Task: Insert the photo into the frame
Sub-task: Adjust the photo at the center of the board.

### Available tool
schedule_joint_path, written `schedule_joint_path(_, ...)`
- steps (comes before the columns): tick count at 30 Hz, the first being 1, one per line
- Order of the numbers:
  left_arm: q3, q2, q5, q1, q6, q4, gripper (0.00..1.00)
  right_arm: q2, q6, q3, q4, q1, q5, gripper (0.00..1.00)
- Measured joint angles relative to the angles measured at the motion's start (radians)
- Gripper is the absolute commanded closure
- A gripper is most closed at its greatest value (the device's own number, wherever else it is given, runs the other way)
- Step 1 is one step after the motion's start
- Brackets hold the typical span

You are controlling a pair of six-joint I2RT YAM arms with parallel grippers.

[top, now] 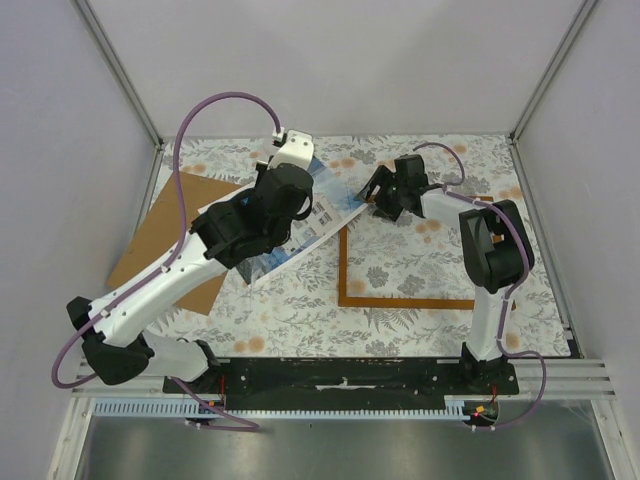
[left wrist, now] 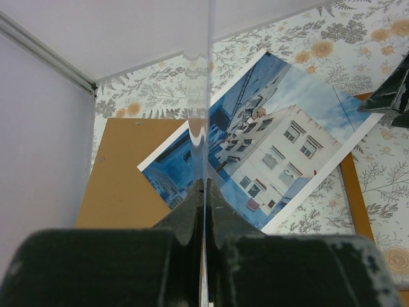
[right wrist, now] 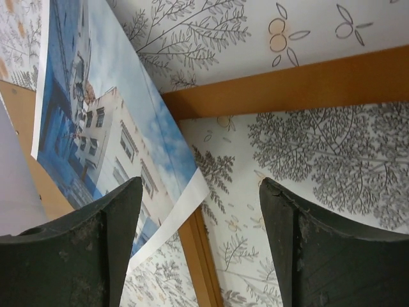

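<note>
The photo [left wrist: 275, 147] of blue-and-white buildings lies face up and askew on the floral table. Its left part rests on the brown backing board [left wrist: 121, 179], and its right corner [right wrist: 192, 192] overlaps the top-left corner of the orange-brown frame [top: 400, 301]. My right gripper [right wrist: 201, 192] hangs open just above that corner, one finger over the print, the other over bare cloth inside the frame. My left gripper [left wrist: 206, 185] is shut on a thin clear sheet [left wrist: 208, 96], seen edge-on and held upright above the photo.
The frame's rails [right wrist: 287, 86] lie flat at the centre right of the table. White enclosure walls and metal posts [top: 120, 70] close in the back and sides. The right gripper's dark body [left wrist: 390, 96] sits close to the photo's right corner.
</note>
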Motion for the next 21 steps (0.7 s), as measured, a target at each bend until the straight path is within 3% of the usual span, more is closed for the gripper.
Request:
schedule_joint_path(4,0.004,-0.017,0.017,0.015,-0.006,-0.019,0.98,0.056,0.003,0.040,0.013,0.000,-0.007,0.24)
schedule_joint_path(12,0.092,-0.018,0.039,0.024,-0.006,-0.048,0.98,0.080,0.014,0.077,0.028,0.012,-0.018,0.48)
schedule_joint_path(16,0.119,-0.018,0.043,0.024,-0.005,-0.067,0.98,0.087,0.017,0.092,0.025,0.031,-0.028,0.72)
schedule_joint_path(21,0.136,-0.019,0.042,0.024,-0.005,-0.082,0.98,0.107,0.009,0.143,0.006,0.042,-0.043,0.95)
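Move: The photo's right-hand corner lies between and just under the right gripper's open fingertips, a centimetre ahead and about 2 cm to the left; the photo's middle is some 19 cm left and 2 cm back. The wooden frame's middle is about 11 cm right and 12 cm back, and the brown board's roughly 37 cm left and 9 cm back. From the raised left gripper, the photo's middle is about 13 cm ahead, 2 cm right and 30 cm below. Close the right gripper from wide open to nearly shut on the photo's right corner, first easing about 2 cm forward and a touch down, then sweeping some 4 cm left towards the board with a slight lift, drawing the corner along. Keep the clear sheet pinched in the left gripper and raise it about 4 cm, drifting slightly left. ##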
